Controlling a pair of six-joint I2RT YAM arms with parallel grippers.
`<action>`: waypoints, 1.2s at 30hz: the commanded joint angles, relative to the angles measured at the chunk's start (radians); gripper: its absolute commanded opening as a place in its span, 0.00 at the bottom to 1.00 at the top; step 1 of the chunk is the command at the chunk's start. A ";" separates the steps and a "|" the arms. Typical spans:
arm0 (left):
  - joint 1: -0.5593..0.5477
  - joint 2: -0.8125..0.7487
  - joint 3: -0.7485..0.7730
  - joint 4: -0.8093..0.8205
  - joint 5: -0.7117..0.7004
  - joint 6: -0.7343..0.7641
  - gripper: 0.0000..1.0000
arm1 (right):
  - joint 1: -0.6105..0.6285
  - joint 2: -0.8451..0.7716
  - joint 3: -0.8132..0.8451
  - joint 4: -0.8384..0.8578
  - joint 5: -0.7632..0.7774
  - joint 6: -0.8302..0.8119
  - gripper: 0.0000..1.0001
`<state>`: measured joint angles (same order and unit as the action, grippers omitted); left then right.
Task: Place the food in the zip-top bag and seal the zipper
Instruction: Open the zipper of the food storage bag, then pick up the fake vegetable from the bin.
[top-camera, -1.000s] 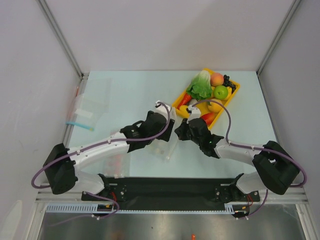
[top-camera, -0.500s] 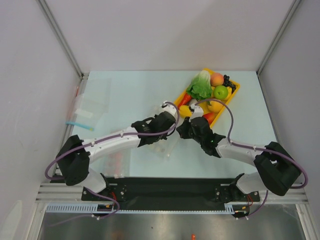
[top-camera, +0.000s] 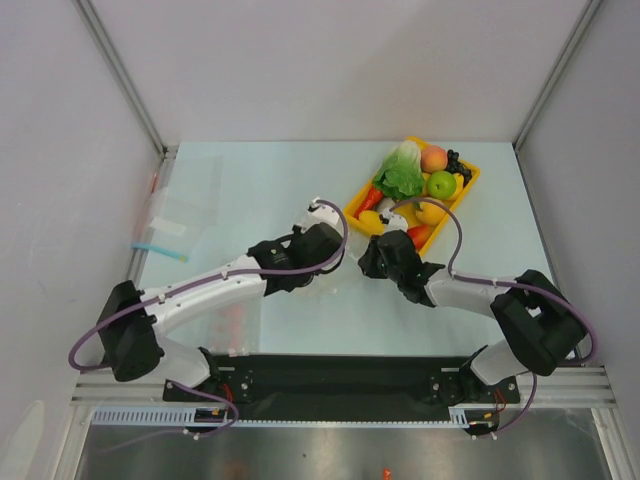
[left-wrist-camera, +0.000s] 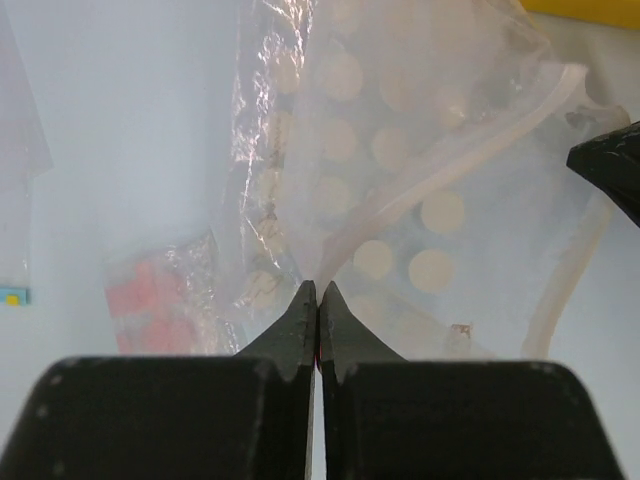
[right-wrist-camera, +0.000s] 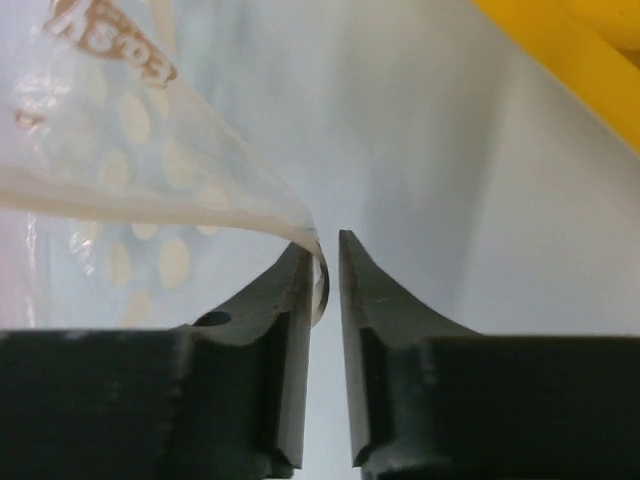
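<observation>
The zip-top bag (left-wrist-camera: 400, 190), clear with whitish dots, hangs stretched between both grippers. Its pale zipper (left-wrist-camera: 470, 135) runs from my left gripper's tips up to the right. My left gripper (left-wrist-camera: 318, 290) (top-camera: 340, 258) is shut on the bag's mouth edge. My right gripper (right-wrist-camera: 325, 250) (top-camera: 366, 260) stands slightly open, and the end of the zipper (right-wrist-camera: 150, 200) curls over its left finger and into the gap. The food sits in the yellow tray (top-camera: 465, 195): lettuce (top-camera: 402, 170), peach (top-camera: 434, 158), green apple (top-camera: 441, 184), yellow fruit (top-camera: 430, 211), mango (top-camera: 418, 236).
A flat clear bag with a blue strip (top-camera: 160, 235) lies at the table's left edge. A clear bag with red bits (left-wrist-camera: 150, 300) lies near the left arm. The tray's corner (right-wrist-camera: 560, 60) is just beyond the right gripper. Walls close in both sides.
The bag no longer lies slack on the table below the grippers and is now drawn up between them. The left wrist has pulled back a little to the left.
</observation>
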<state>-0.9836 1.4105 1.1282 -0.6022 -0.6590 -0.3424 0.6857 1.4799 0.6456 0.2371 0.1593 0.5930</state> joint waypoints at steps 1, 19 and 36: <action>-0.004 0.045 0.038 0.005 0.018 -0.001 0.00 | 0.000 -0.013 0.013 0.060 -0.040 -0.031 0.22; 0.011 0.058 0.027 0.041 0.038 0.019 0.00 | -0.028 -0.392 -0.023 0.027 0.072 -0.199 1.00; -0.006 0.079 0.028 0.051 0.079 0.036 0.00 | -0.247 0.317 0.816 -0.428 0.378 -0.105 1.00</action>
<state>-0.9829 1.5063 1.1393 -0.5720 -0.5892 -0.3286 0.4431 1.6886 1.3334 -0.0776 0.4534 0.4679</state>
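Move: The lettuce lies about 24 cm ahead of the right hand and 9 cm to its right, at nearly its height, at the far left of the yellow basket. The red pepper is some 17 cm ahead and 1 cm right of that hand; the green apple is 21 cm ahead and 19 cm right, the peach 28 cm ahead and 18 cm right. From the left hand, the lettuce is roughly 27 cm ahead, 18 cm right and 10 cm lower. Spread the right fingers wide to let go of the bag's corner and lift clear by about 15 cm, then swing forward some 18 cm and to the right over the basket towards the lettuce, turning the wrist about 25 degrees clockwise. Keep the left fingers shut on the bag's rim while lowering it about 4 cm, then ease up slightly and drift right. ##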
